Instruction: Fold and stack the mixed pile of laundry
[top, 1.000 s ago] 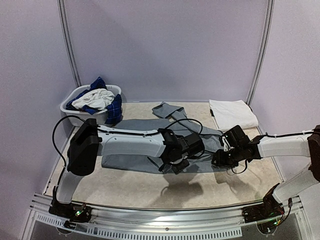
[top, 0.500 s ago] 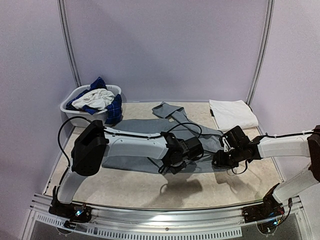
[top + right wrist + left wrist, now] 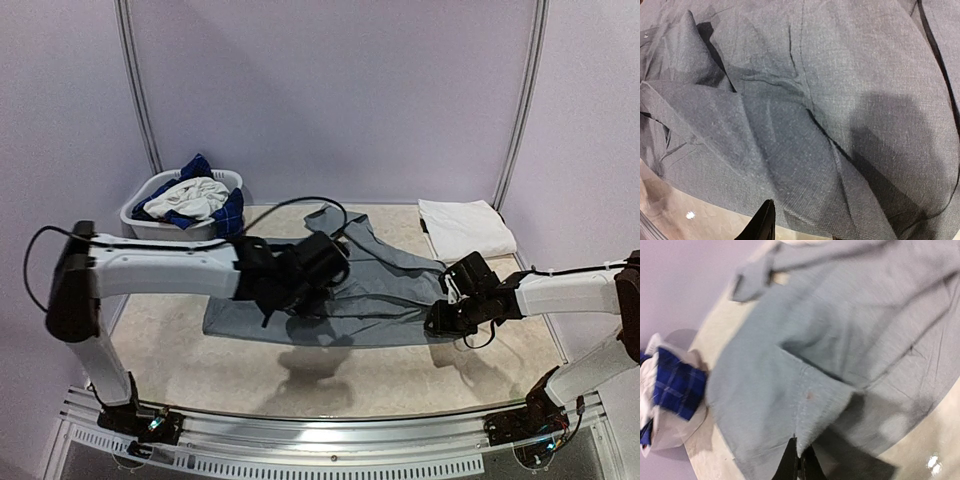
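The plain grey T-shirt [image 3: 385,290] lies spread across the middle of the table, one sleeve [image 3: 335,222] pointing to the back. My left gripper [image 3: 285,300] hangs over its left half, shut on a pinched corner of the grey cloth [image 3: 812,405] that rises to the closed fingertips [image 3: 800,460]. At the shirt's right near edge my right gripper [image 3: 440,322] rests low, jaws apart over the fabric [image 3: 805,125]; only one dark finger [image 3: 765,222] shows clearly. The rest of the mixed laundry pile, blue plaid [image 3: 228,212] and white pieces [image 3: 190,198], sits in the basket.
The white plastic basket [image 3: 135,215] stands at the back left, also at the left edge of the left wrist view as basket [image 3: 670,430]. A folded white cloth [image 3: 465,228] lies at the back right. Metal frame posts rise behind the table.
The left gripper closed on the shirt's cloth and swung left and toward the back with it, its arm now stretched out from the far left. The right arm has not moved.
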Available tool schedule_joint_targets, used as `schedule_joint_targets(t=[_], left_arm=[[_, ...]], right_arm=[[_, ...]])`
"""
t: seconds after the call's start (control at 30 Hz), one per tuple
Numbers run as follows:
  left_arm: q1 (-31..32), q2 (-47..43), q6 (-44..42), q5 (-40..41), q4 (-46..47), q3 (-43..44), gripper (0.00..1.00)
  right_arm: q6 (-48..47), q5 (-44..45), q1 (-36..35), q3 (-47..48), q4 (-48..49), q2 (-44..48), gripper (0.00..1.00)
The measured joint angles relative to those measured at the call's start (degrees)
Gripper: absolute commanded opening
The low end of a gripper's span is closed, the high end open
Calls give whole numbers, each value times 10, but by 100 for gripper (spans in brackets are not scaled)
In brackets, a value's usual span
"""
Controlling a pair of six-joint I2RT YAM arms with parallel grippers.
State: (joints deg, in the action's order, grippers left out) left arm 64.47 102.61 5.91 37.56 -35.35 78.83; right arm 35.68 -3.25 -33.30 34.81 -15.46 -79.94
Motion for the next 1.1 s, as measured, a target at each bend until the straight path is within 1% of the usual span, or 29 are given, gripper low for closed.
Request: schedule_joint_targets(t=[0.07,0.13,0.23,0.33,0.43,0.6,0.8,0.93,1.1], left_arm=[[-12,-64,-1,1,32,-45,0],[-24,-97,2,4,59,-80,0],[-47,-111,19,12,83,-138,0],[-69,-116,48,21,85,-188,0],[-87,-149,81,28,81,-225,0],[-114,-201,134,30,73,-245,0],[-120,-204,173,31,49,-245,0],[-125,-198,185,29,35,-243,0],[-137,-155,192,30,34,-235,0]], right_arm=[[0,0,0,0,0,0,38],[0,0,0,0,0,0,38],[0,1,0,0,0,0,38],[0,2,0,0,0,0,38],[0,2,0,0,-1,0,38],[0,2,0,0,-5,0,38],[-3,-19,0,1,-14,11,38],[-12,-91,0,-1,-13,84,39],[-17,-201,-1,-12,20,189,39]])
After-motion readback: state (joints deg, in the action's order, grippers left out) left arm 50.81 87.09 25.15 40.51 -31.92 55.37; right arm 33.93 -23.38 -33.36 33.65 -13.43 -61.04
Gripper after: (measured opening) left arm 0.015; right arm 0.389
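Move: The left hand already grips a flap of the grey shirt; the shirt's near left corner, where the flap is being drawn, lies about 25 cm to its left, 3 cm nearer the base and 14 cm below. The laundry basket stands some 36 cm ahead and 33 cm left of this hand, and the shirt's far sleeve some 40 cm ahead, 2 cm right. From the right hand, low over the cloth, the near right corner is level ahead and 7 cm right; the white stack is roughly 38 cm ahead and 14 cm right. Keeping the flap pinched in its shut fingers, the left hand carries it about 15 cm left over the shirt towards the near left corner, first lifting a little, then dipping, rising slightly and sinking again to end some 3 cm lower, while the wrist turns almost 30 degrees counter-clockwise. The right hand stays down at the shirt's right end with its fingers part open for most of this, then comes free, rising about 10 cm and drifting left and slightly back as it tilts its left side up. ##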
